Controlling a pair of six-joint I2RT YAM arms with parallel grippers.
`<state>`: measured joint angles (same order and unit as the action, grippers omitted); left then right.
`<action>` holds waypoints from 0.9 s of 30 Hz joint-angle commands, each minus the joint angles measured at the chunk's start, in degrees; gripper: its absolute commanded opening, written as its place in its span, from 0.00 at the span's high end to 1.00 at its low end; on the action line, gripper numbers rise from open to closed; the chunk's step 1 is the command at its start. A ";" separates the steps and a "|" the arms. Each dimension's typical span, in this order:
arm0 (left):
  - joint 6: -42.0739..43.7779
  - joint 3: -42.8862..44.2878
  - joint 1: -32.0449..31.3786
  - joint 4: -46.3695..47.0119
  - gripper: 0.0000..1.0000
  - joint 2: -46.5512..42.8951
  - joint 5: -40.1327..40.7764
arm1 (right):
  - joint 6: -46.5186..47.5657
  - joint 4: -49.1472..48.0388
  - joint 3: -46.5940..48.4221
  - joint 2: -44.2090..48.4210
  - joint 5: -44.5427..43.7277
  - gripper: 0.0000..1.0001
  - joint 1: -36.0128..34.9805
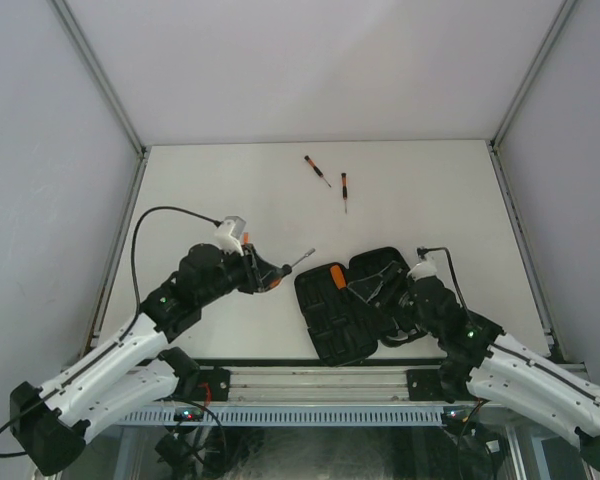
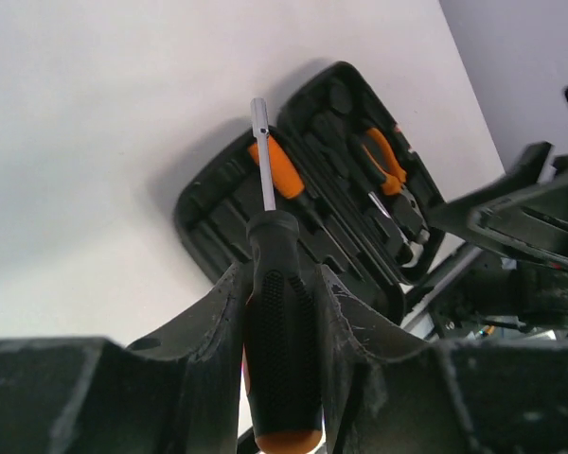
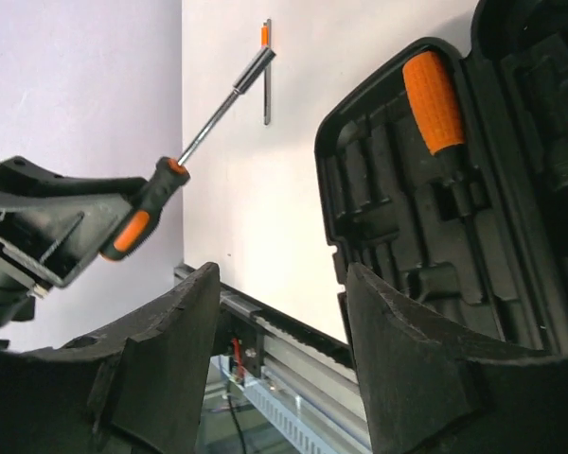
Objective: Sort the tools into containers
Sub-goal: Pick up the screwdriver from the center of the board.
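Observation:
My left gripper (image 1: 267, 276) is shut on a screwdriver (image 2: 282, 331) with a black-and-orange handle. Its metal shaft (image 1: 302, 259) points right, towards the open black tool case (image 1: 330, 310), and stays above the table. Inside the case lie a thick orange handle (image 3: 433, 99) and orange-handled pliers (image 2: 388, 161) in moulded slots. My right gripper (image 3: 279, 284) stands open with nothing between its fingers, over the right half of the case (image 3: 426, 236). Two thin screwdrivers (image 1: 317, 170) (image 1: 344, 190) lie on the table further back.
The white table (image 1: 210, 190) is bounded by grey walls on three sides. A metal rail (image 1: 310, 380) runs along its near edge, just in front of the case. The left arm's cable (image 1: 155, 225) loops over the table's left part.

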<state>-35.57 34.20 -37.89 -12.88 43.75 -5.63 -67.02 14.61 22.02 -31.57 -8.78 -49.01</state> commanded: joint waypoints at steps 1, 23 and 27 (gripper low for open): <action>-2.64 -0.06 -3.71 8.91 0.91 3.01 0.18 | -10.53 -13.08 0.10 -4.58 -2.61 0.43 -1.97; -6.01 2.56 -15.11 15.27 0.93 10.09 2.98 | -35.84 -20.91 -0.31 -20.92 -6.89 0.42 -5.01; -5.47 2.54 -15.15 15.04 0.93 9.68 2.04 | -35.58 -25.71 -1.19 -23.69 -1.85 0.49 -3.05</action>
<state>-40.99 34.20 -52.84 -1.34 55.29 -3.88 -100.29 -4.71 21.30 -53.32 -14.59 -53.52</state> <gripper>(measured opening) 0.354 0.560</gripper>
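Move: The left hand already holds the screwdriver aloft by its handle, shaft pointing ahead and to the right. The open right gripper lies some 23 cm to the left hand's right, level fore and aft, about 3 cm lower. From the right hand, the held screwdriver's middle is about 18 cm left, 3 cm ahead and 3 cm up. Below, the orange handle in the case is roughly 17 cm right and 5 cm ahead of the left hand, 14 cm down; from the right hand, 6 cm left, 4 cm ahead, 11 cm down. Rightward over the open case, the left hand carries the screwdriver about 8 cm, drawing back some 3.5 cm and turning slightly clockwise, its grip kept, then settles. The right hand comes to meet the shaft, going left about 5 cm and forward 3 cm, sinking a little while its wrist rolls left side up, tips down some 20 degrees and turns clockwise, fingers staying open. ##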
